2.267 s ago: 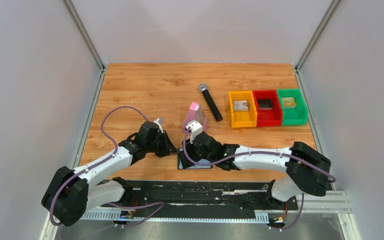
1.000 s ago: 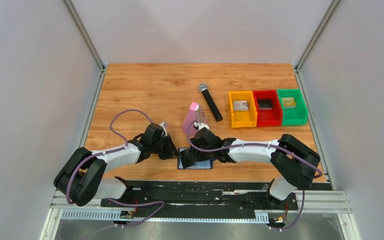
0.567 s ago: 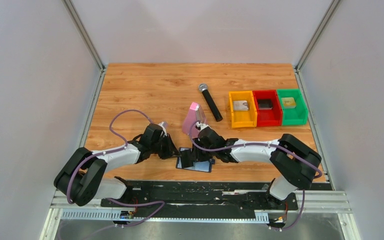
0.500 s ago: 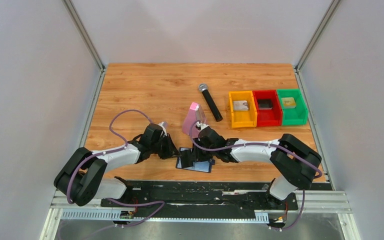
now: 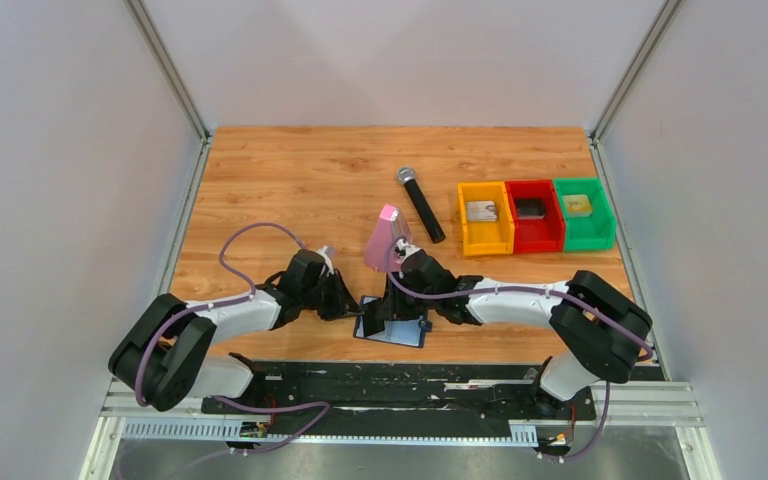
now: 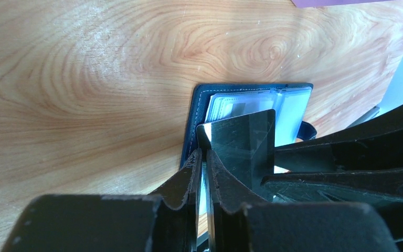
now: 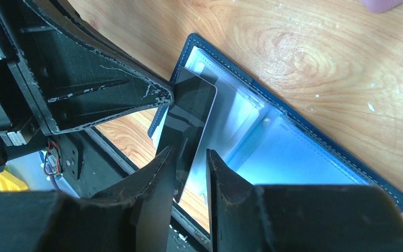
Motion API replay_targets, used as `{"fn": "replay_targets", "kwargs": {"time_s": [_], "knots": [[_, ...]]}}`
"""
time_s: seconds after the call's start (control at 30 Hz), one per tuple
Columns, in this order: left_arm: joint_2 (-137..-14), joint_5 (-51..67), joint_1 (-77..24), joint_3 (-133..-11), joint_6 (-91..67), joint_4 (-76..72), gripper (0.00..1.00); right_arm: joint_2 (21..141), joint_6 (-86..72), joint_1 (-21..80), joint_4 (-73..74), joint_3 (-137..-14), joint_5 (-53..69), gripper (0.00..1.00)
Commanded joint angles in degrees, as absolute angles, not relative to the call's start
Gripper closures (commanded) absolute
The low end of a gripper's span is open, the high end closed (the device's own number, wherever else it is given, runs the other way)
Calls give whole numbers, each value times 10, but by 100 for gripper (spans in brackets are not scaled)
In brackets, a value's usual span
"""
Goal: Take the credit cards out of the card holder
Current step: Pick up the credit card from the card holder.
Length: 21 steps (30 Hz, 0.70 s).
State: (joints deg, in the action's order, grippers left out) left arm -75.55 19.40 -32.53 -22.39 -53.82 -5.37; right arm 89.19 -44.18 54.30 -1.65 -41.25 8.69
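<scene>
The navy card holder [image 5: 406, 333] lies open near the table's front edge, its pale blue-grey inside [image 7: 294, 152] facing up. My left gripper [image 6: 203, 152] is shut on the holder's left edge [image 6: 199, 113]; in the top view this gripper [image 5: 350, 308] sits at the holder's left side. A dark credit card [image 7: 191, 110] tilts up out of the holder, its far end at the slots. My right gripper [image 7: 190, 152] straddles the card's near end: the card rests against one finger [image 7: 162, 173], and a gap shows to the other. From the left wrist the card [image 6: 244, 142] stands upright.
A pink metronome [image 5: 385, 238] stands just behind the grippers, with a black microphone [image 5: 420, 203] beyond it. Orange [image 5: 484, 246], red [image 5: 535, 244] and green [image 5: 585, 243] bins sit in a row at the right. The black base rail [image 5: 410, 385] runs right in front of the holder.
The right gripper has moved down a little, and the dark card now stands tilted out of the holder. The holder has turned slightly. The left gripper has moved down.
</scene>
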Motion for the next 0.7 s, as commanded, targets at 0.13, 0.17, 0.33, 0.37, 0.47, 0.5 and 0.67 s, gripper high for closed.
{"fn": "replay_targets", "kwargs": {"time_s": [0.13, 0.17, 0.33, 0.37, 0.47, 0.5, 0.67], "knots": [[-765, 191, -327, -215, -538, -53, 85, 894, -459, 536, -40, -425, 101, 72], [-765, 191, -327, -215, -539, -53, 85, 894, -459, 536, -46, -424, 105, 72], [-766, 194, -326, -217, -540, -56, 85, 897, -466, 529, -67, -420, 136, 76], [-766, 195, -327, -218, -540, -56, 85, 898, -468, 527, -70, -419, 141, 76], [-764, 197, -327, -220, -540, -56, 85, 900, -470, 526, -76, -417, 145, 79], [-764, 197, -326, -220, -541, -56, 85, 899, -470, 526, -76, -417, 144, 81], [-750, 201, -327, -226, -540, -45, 85, 887, -461, 525, -74, -409, 126, 99]]}}
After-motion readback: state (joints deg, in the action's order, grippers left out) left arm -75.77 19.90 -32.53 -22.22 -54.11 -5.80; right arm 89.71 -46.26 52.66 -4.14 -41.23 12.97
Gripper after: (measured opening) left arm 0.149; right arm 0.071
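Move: The black credit card is half out, its near-right edge already between the right hand's open fingers. Its middle is about 1 cm ahead, 1 cm to the left and 1 cm below the right hand. The open card holder's middle is roughly 1 cm back, 2 cm right and 3 cm below; the pink metronome stands some 13 cm ahead. From the left hand, the card's middle lies about 1 cm back and 2 cm right, nearly level. The black card is pinched in the right gripper: its fingers, one on either face, close from about a quarter open to nearly shut while the hand eases some 1 cm left and up, tilting slightly. The left hand stays in place, its nearly shut fingertips still at the card's left edge. ##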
